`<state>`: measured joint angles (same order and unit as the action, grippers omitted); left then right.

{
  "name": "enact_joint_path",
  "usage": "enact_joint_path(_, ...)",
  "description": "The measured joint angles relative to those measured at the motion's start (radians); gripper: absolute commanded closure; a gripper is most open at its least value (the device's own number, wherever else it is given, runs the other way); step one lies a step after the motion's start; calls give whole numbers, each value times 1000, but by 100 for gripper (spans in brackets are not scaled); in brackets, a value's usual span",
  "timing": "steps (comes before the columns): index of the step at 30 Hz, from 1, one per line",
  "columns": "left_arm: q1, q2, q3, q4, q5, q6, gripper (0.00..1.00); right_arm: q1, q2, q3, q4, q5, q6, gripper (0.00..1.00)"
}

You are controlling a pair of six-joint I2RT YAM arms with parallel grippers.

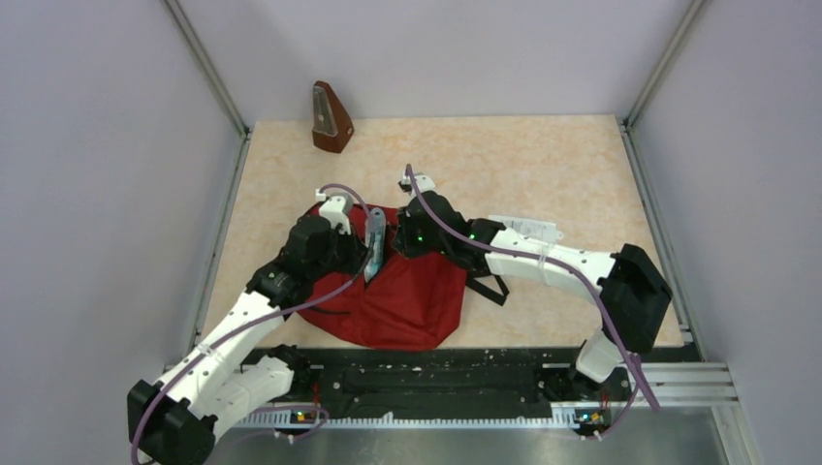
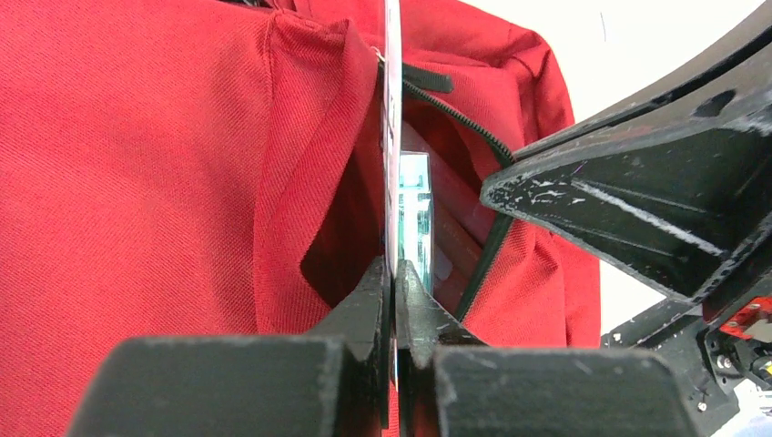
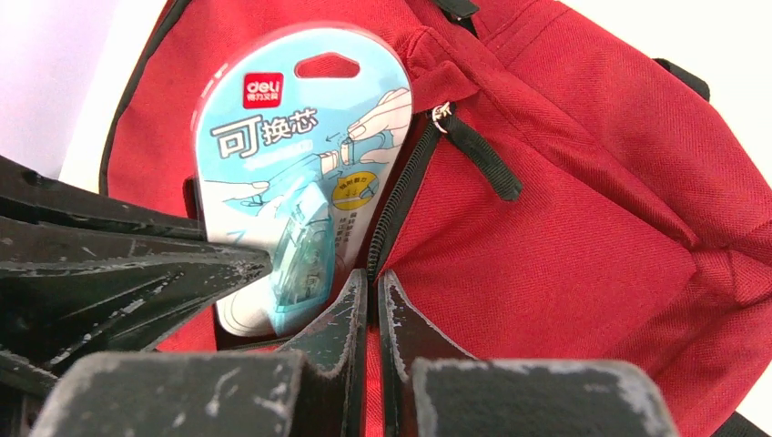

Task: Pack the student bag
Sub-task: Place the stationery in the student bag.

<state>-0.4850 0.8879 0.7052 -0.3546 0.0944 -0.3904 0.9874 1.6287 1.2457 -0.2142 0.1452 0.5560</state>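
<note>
The student bag (image 1: 412,295), dark red with black zipper trim, lies near the table's front edge. My left gripper (image 2: 394,273) is shut on the thin card edge of a light blue blister pack (image 3: 300,164), which stands upright and partly inside the bag's open zipped pocket (image 2: 350,246). In the top view the pack (image 1: 374,242) rises between the two grippers. My right gripper (image 3: 371,278) is shut on the red fabric at the pocket's zipper edge (image 3: 401,196), right beside the pack. The left gripper's fingers (image 3: 118,264) show at the left of the right wrist view.
A brown metronome-shaped object (image 1: 331,121) stands at the back left of the table. A white flat packet (image 1: 528,229) lies behind my right arm. A black bag strap (image 1: 490,288) trails out to the right. Walls close in on both sides.
</note>
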Motion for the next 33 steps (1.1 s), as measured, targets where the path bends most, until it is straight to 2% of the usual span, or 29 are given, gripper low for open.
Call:
enact_joint_path(8, 0, -9, -23, -2, 76, -1, 100, -2, -5, 0, -2, 10, -7, 100)
enact_joint_path(14, 1, 8, -5, -80, 94, -9, 100, -2, -5, 6, -3, 48, -33, 100)
enact_joint_path(21, 20, 108, 80, -147, 133, -11, 100, -2, -5, 19, 8, 103, -72, 100)
enact_joint_path(33, 32, 277, 110, -102, 276, -16, 100, -2, -5, 18, 63, 123, -119, 100)
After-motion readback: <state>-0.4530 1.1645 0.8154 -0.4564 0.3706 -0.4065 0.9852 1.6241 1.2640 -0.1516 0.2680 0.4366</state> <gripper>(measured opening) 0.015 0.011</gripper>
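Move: The stationery pack is already in the left fingers. The student bag's opening lies about 4 cm to the left gripper's right, level with it fore and aft and 5 cm below. The rim pinched by the right gripper is about 5 cm to the right at about the same height, and the pens in the pouch are some 3 cm ahead, 4 cm right and 8 cm down. From the right gripper, the opening lies roughly 2 cm left, 1 cm back and 5 cm below. Bring the left gripper back about 2 cm while sinking slightly, then down and right into the bag's opening. Tip the fingers some 20 degrees further down and turn them a little clockwise, keeping the pack gripped. With the right gripper, keep pinching the rim and draw it forward and up about 3 cm, letting its fingertips tilt up. ##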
